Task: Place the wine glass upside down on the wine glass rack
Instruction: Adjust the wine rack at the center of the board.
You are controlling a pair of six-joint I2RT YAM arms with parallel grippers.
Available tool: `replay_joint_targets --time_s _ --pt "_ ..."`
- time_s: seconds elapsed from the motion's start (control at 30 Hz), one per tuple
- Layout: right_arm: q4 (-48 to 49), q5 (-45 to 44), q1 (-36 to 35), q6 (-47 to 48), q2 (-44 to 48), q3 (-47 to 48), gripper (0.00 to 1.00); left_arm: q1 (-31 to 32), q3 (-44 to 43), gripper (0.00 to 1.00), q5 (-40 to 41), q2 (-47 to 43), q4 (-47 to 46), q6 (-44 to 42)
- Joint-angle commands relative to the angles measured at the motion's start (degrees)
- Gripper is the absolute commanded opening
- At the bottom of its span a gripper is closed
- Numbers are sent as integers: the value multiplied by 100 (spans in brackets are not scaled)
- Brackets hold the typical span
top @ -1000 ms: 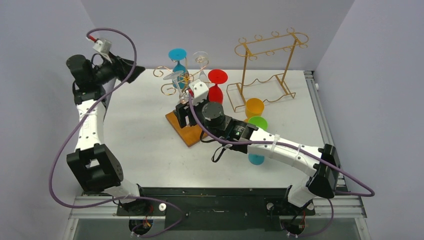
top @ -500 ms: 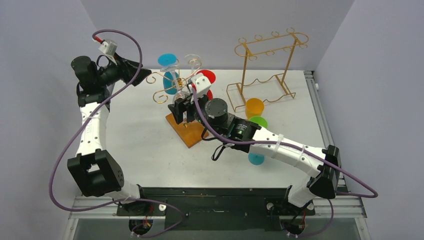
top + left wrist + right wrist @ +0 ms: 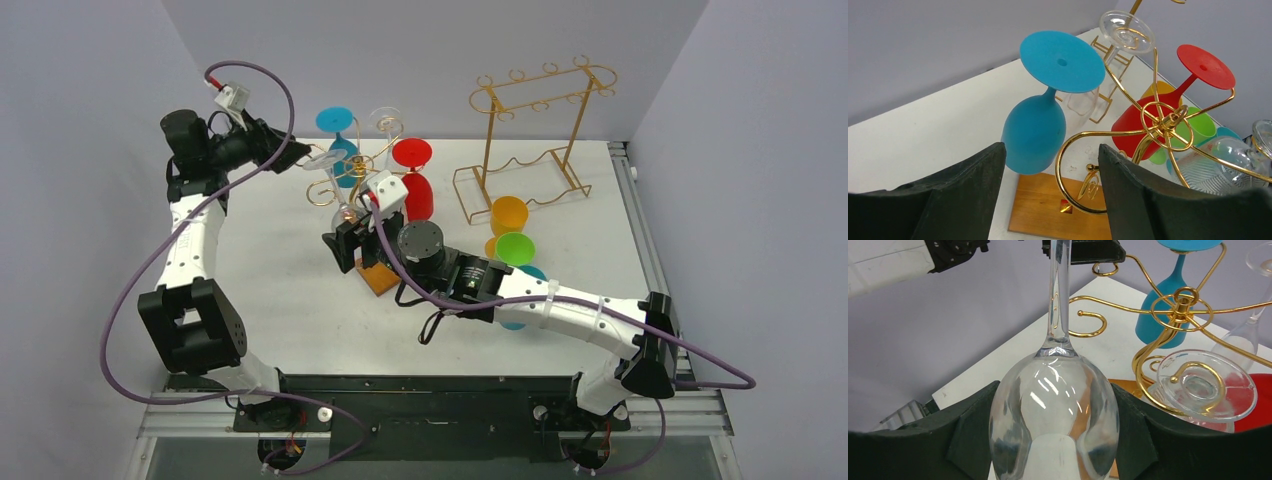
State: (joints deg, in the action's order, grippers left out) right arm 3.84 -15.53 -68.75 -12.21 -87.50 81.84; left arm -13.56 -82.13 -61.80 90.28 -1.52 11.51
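My right gripper [image 3: 347,238] is shut on the bowl of a clear wine glass [image 3: 1054,415], held upside down with its stem [image 3: 1058,295] pointing up. The glass [image 3: 342,210] hangs at the left side of the wine glass rack [image 3: 362,165], a gold wire tree on a wooden base [image 3: 379,279]. A blue glass [image 3: 1035,130], a red glass [image 3: 1198,70] and a clear glass [image 3: 1203,385] hang on the rack [image 3: 1178,305]. At the rack's left, my left gripper [image 3: 290,155] is open; a gold curl [image 3: 1073,150] shows between its fingers [image 3: 973,200] without being gripped.
A taller gold wire frame rack [image 3: 530,140] stands at the back right. An orange cup [image 3: 508,213] and a green cup [image 3: 515,247] sit in front of it, beside my right arm. Grey walls close in the table [image 3: 270,280] on the left, back and right.
My right gripper has carried the clear glass leftward to the rack's left side. My left gripper has moved right, up to the rack. The rack and its hung glasses have shifted slightly left.
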Motion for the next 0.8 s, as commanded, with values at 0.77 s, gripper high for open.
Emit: replay_joint_targets --time_s 0.77 --pt "607 -25 229 -45 4 -82 0 -61 1301 28 208 -1203 -702 626"
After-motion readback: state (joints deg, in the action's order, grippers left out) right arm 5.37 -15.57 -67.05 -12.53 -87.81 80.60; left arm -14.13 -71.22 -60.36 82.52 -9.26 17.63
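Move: Right at my left fingertips is the rack's empty left curl, its middle about 3 cm to my right, barely lower and neither ahead nor back. From this hand, the rack's hub is some 11 cm right and 4 cm back. The hanging blue glass is about 8 cm ahead and 9 cm right, its middle 7 cm lower. From my right hand, which holds a clear glass, the left curl lies roughly 18 cm ahead and 9 cm left, about level. I sink my left hand barely a centimetre and close its fingers to about half their gap around the rack's empty left curl, then draw back towards my base some 3 cm, pulling the curl along with the far finger. My right hand keeps its hold on the upside-down clear glass by the bowl and edges forward about 1.5 cm. ##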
